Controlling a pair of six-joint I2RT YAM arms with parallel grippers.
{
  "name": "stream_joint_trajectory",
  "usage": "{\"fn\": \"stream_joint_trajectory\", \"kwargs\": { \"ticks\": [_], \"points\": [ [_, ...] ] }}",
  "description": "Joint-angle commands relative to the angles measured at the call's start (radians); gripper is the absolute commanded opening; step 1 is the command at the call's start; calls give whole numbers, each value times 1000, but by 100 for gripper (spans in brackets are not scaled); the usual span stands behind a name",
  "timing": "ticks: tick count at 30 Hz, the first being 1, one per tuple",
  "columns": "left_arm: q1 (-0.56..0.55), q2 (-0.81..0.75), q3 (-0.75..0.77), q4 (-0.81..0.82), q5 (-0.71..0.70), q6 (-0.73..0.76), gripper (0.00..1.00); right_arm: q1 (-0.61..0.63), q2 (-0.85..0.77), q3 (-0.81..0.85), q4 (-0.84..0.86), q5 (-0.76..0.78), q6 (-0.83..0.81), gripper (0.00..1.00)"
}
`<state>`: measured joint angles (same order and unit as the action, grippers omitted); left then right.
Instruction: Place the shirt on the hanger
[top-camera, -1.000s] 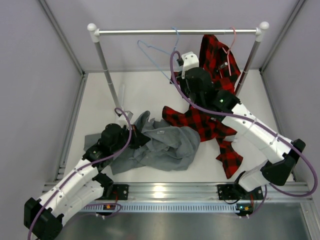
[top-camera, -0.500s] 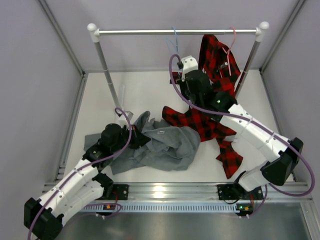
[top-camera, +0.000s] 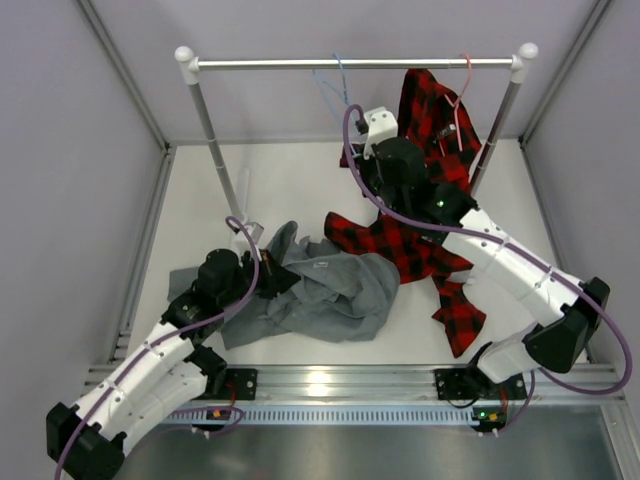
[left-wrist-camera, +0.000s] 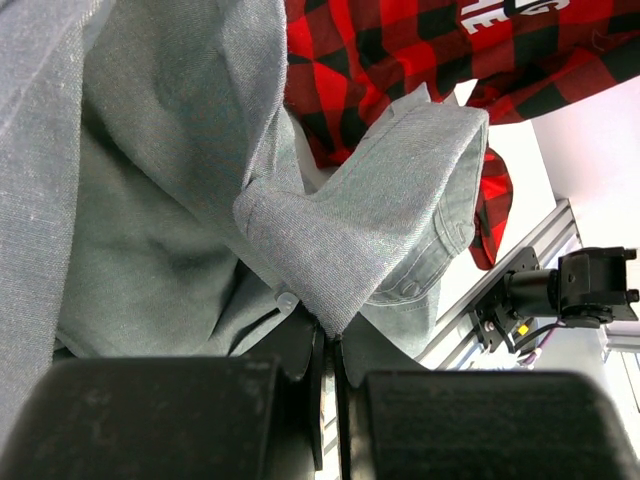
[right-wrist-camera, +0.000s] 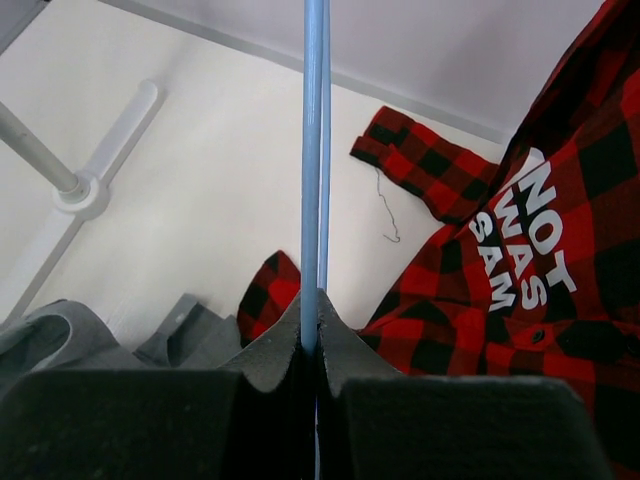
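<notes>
The grey shirt (top-camera: 330, 290) lies crumpled on the table at front left. My left gripper (top-camera: 272, 281) is shut on its collar edge; in the left wrist view the shirt (left-wrist-camera: 370, 230) folds up from my left gripper (left-wrist-camera: 330, 345). The light-blue hanger (top-camera: 331, 88) hangs by its hook from the rail (top-camera: 270, 64). My right gripper (top-camera: 357, 150) is just below it, shut on its wire. In the right wrist view the hanger (right-wrist-camera: 313, 150) runs straight up out of my right gripper (right-wrist-camera: 318, 312).
A red-and-black plaid shirt (top-camera: 405, 245) drapes from a pink hanger (top-camera: 463, 85) down onto the table under my right arm. The rack's posts (top-camera: 215, 150) stand at back left and back right, with a foot (right-wrist-camera: 85, 190) on the table. Grey walls enclose the cell.
My right gripper has shut on the blue hanger's wire. The hanger has swung from spread out leftward to nearly edge-on above the gripper. My left arm has barely shifted.
</notes>
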<state>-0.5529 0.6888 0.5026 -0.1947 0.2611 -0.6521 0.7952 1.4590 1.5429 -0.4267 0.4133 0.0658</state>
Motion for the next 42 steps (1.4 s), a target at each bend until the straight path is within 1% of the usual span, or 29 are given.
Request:
{"fn": "stream_joint_trajectory", "kwargs": {
  "ticks": [1, 11, 16, 22, 26, 28, 30, 32, 33, 34, 35, 36, 37, 38, 39, 40, 41, 42],
  "points": [
    [1, -15, 16, 24, 3, 3, 0, -14, -60, 23, 88, -11, 22, 0],
    [2, -8, 33, 11, -13, 0, 0, -24, -100, 43, 115, -42, 32, 0],
    [2, -6, 30, 6, -29, 2, 0, -36, -100, 77, 112, -99, 29, 0],
    [1, 12, 62, -2, -51, -12, 0, -40, -138, 80, 51, -192, 10, 0],
    [2, 41, 123, -52, -120, -14, 0, -48, -190, 52, 13, -278, -18, 0],
    [2, 78, 165, -71, -152, -18, 0, -50, -212, 62, -61, -309, -29, 0],
    [2, 133, 192, -71, -135, -30, 0, -50, -236, 40, -128, -341, -35, 0],
    [4, 197, 243, -68, -111, -31, 0, -50, -308, -7, -165, -370, -40, 0],
    [7, 222, 261, -66, -105, -24, 0, -50, -340, -65, -187, -402, -40, 0],
    [11, 245, 299, -66, -91, -11, 0, -50, -409, -99, -246, -425, -40, 0],
    [18, 289, 321, -72, -83, -6, 0, -48, -446, -166, -279, -485, -35, 0],
    [33, 310, 339, -75, -79, 0, 0, -50, -486, -203, -305, -513, -29, 0],
    [41, 331, 356, -81, -74, 11, 0, -50, -568, -242, -355, -537, -14, 0],
    [47, 365, 387, -90, -69, 14, 0, -50, -610, -321, -375, -583, -2, 0],
    [60, 379, 395, -103, -69, 16, 0, -50, -706, -361, -386, -609, 9, 0],
    [65, 391, 401, -103, -72, 14, 0, -50, -759, -407, -394, -639, 34, 0],
    [70, 408, 407, -103, -83, 16, 0, -50, -807, -488, -400, -677, 46, 0],
    [80, 419, 412, -103, -86, 14, 0, -50, -892, -519, -408, -732, 66, 0]
  ]
}}
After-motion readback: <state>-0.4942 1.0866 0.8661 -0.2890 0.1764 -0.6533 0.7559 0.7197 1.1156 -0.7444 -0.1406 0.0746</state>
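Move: The right hand already pinches the blue hanger, which is still hooked on the rail some 21 cm above and 7 cm ahead of it, level sideways. The grey shirt's middle lies about 18 cm back, 8 cm left and 30 cm below; the plaid shirt about 14 cm right, 2 cm back and 20 cm below. For the left hand, already gripping the grey shirt, the hanger's middle is roughly 19 cm ahead, 12 cm right and 25 cm up. Keeping its pinch on the blue hanger, the right hand first rises to unhook it, then speeds back about 20 cm from the rail, drifting right and sinking again late, while turning some 25 degrees counter-clockwise. Towards the end the left hand, its grip on the grey shirt unbroken, goes forward about 8 cm and slightly up. ##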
